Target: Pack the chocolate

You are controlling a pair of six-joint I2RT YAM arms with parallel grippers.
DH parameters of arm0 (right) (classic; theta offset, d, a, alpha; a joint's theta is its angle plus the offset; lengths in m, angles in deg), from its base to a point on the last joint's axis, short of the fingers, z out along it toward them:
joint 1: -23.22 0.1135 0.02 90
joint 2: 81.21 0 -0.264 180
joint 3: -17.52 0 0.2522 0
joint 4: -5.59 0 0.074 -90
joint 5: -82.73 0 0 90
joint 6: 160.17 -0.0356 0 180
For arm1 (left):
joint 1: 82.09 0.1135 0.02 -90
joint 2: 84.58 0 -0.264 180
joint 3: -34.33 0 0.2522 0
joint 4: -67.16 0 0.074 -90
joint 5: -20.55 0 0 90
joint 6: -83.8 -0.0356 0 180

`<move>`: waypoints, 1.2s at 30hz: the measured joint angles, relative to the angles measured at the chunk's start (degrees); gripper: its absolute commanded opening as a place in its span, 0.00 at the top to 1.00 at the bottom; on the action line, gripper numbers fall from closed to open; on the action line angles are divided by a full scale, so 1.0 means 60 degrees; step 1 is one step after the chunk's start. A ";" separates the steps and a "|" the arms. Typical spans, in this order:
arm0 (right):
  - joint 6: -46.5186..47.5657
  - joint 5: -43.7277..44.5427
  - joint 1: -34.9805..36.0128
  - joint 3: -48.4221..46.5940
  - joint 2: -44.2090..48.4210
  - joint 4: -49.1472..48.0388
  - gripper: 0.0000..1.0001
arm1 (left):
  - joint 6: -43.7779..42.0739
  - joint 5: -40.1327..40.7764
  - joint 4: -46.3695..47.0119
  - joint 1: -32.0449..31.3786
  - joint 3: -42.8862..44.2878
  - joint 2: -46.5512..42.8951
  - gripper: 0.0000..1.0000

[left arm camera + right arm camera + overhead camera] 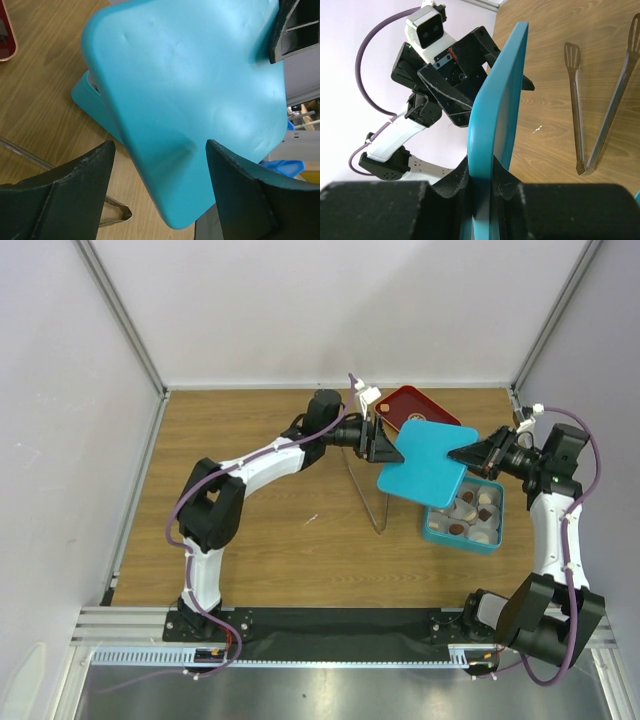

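Observation:
Several pieces of the chocolate (470,510), dark, tan and cream, lie in the compartments of a teal box (440,537) at the right. A flat teal lid (425,465) hangs tilted above the box and hides part of it. My right gripper (455,455) is shut on the lid's right corner; in the right wrist view its fingers (465,180) pinch the lid's edge (495,100). My left gripper (392,450) is open at the opposite corner. In the left wrist view that corner of the lid (195,90) sits between the spread jaws of the left gripper (160,150) without touching either finger.
A dark red tray (405,405) lies behind the lid. Metal tongs (365,485) rest on the wooden table left of the box, with the tongs (600,100) also showing in the right wrist view. White walls enclose the table on three sides.

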 measured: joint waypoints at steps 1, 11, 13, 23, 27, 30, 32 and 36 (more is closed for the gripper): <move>0.0000 0.0000 0.0018 0.0000 0.0004 -0.0011 1.00 | 0.0131 -0.0029 0.0138 0.0000 -0.0073 0.0000 0.25; 0.0612 0.0477 -0.0306 -0.0022 -0.0004 0.0892 0.67 | 0.1388 -0.0299 0.1712 -0.0277 -0.1027 0.0000 0.42; 0.0929 0.0765 -0.0419 -0.0080 -0.0029 0.1311 0.64 | 0.1468 -0.0273 0.1705 -0.0444 -0.1042 0.0004 0.48; 0.1854 0.2299 -0.1045 -0.0127 -0.0401 0.2703 0.62 | 0.1698 0.0098 0.1727 -0.1096 -0.0685 0.0699 0.51; 0.2084 0.2787 -0.1198 -0.0127 -0.0663 0.2951 0.62 | 0.1803 0.0288 0.1708 -0.1246 -0.0415 0.1217 0.51; 0.2218 0.3093 -0.1457 -0.0127 -0.0998 0.2965 0.62 | 0.1902 0.0404 0.1712 -0.1370 -0.0142 0.1566 0.51; 0.2277 0.3169 -0.1537 -0.0127 -0.1249 0.2936 0.61 | 0.1912 0.0528 0.1701 -0.1435 0.0011 0.1745 0.51; 0.2441 0.3271 -0.1657 -0.0142 -0.1730 0.2783 0.58 | 0.1985 0.0714 0.1701 -0.1490 0.0273 0.2051 0.51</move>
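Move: The right hand holds the blue lid by its right edge, with the open chocolate box almost straight below, about 4 cm to the right and 25 down; the red tray lies some 28 cm ahead and 3 to the left. From the left hand, open at the lid's left edge, the box is some 20 cm right, 4 back and 19 down; the metal tongs lie about 4 cm left and 3 ahead, on the table. Both hands carry the lid down and right towards the box, left fingers half-closing at its edge, right loosening. ##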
